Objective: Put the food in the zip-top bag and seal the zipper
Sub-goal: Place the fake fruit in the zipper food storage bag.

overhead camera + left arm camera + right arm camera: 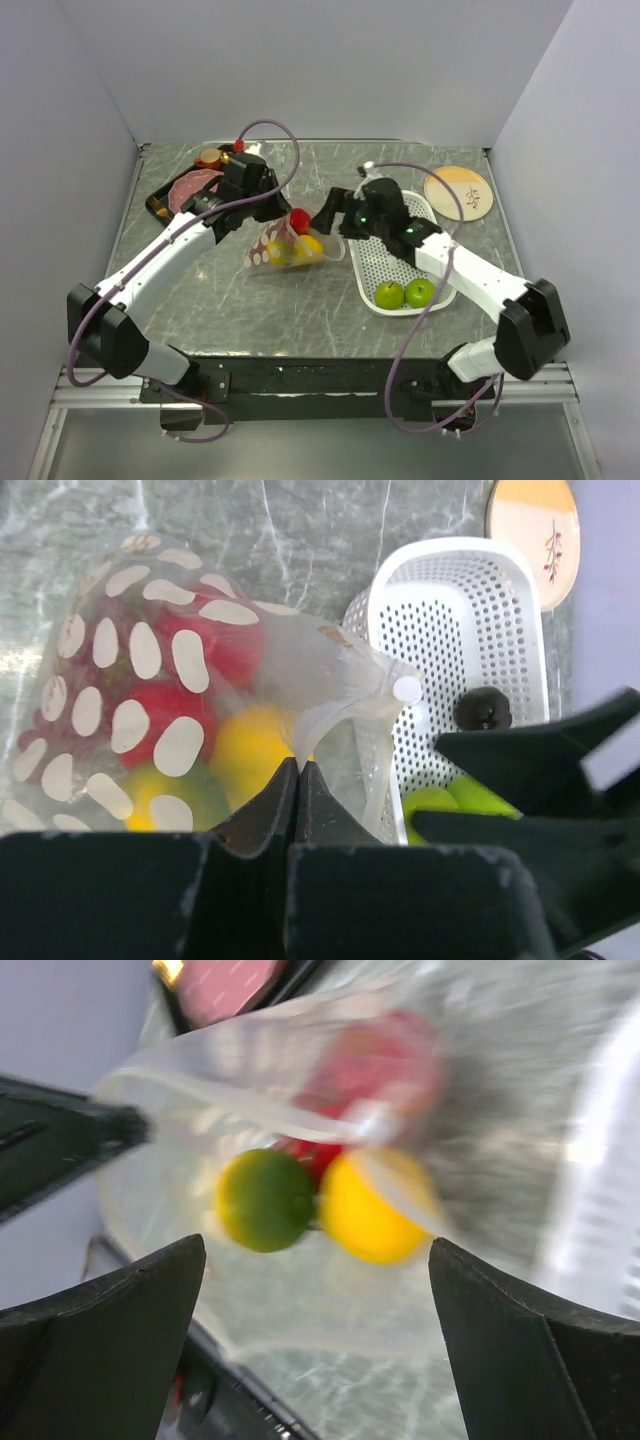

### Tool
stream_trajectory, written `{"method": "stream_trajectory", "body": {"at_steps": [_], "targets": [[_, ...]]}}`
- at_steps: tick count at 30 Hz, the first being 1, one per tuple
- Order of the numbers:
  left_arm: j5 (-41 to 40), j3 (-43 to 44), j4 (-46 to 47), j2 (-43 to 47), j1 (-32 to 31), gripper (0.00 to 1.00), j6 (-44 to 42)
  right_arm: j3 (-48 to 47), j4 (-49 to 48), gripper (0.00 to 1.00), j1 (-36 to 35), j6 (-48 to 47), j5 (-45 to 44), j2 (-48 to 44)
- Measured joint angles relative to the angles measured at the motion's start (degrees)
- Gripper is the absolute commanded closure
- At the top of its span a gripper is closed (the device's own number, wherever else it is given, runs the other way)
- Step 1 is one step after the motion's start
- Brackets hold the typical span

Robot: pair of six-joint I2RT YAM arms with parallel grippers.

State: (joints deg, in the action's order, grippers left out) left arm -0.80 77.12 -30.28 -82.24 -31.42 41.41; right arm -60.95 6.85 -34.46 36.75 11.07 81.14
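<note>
The zip-top bag (283, 250) lies at the table's middle, clear with white dots (150, 650). Inside it are food pieces: a red fruit (215, 645), a yellow citrus (370, 1210) and a green one (265, 1200). My left gripper (300, 765) is shut on the bag's mouth edge, by the white zipper strip (340, 712). It holds the mouth up. My right gripper (317, 1250) stands wide open just in front of the mouth with nothing between its fingers (328, 220). Two green apples (405, 293) and a dark plum (483, 708) sit in the white basket.
The white perforated basket (385, 255) stands right of the bag, under my right arm. A round plate (458, 190) lies at the back right. A black tray (160, 200) at the back left holds a pink plate (195, 185) and a brown cup (210, 157).
</note>
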Motion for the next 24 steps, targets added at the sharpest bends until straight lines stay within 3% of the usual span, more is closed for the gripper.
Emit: {"method": "stream_trajectory", "body": {"at_steps": [9,14,24], "targets": [[-5.5,-0.5,-0.5,4.5,0.0,0.99,-0.5,4.5,11.5,0.00,10.3,-2.7,-14.4,-11.2],[-4.3,4.7,-3.3,-2.5,-0.1,0.99,-1.6,5.2,20.4,0.00,11.0,-2.3,-24.4,-7.7],[2.4,0.7,-2.0,-3.6,-0.2,0.99,-1.8,6.7,26.1,0.00,14.2,0.6,-33.0,0.1]]}}
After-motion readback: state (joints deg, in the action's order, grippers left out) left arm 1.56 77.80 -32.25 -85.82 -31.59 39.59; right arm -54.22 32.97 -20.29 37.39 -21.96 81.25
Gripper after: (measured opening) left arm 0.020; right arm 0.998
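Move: The right hand hangs empty and wide open over the bag, with the dark fruit in the white basket some 26 cm to its right, about 2 cm ahead and 17 cm lower. The green apple lies about 10 cm nearer the base than that fruit, and the green pear 8 cm left of the apple. The yellow fruit in the bag is about 5 cm left of, 3 cm ahead of and 14 cm below the hand. From the left hand the dark fruit is about 37 cm right and 18 cm lower, roughly level fore and aft. The right hand swings away from the bag's mouth to the right, about 22 cm, first almost level across the basket's near-side rim and then sinking some 12 cm towards the dark fruit, fingers still wide open, while the wrist turns clockwise and tips steeply down, ending just short of the fruit. The left hand keeps its shut pinch on the bag's rim, lifts it some 2 cm and then lowers it to about 3 cm below where it began. ##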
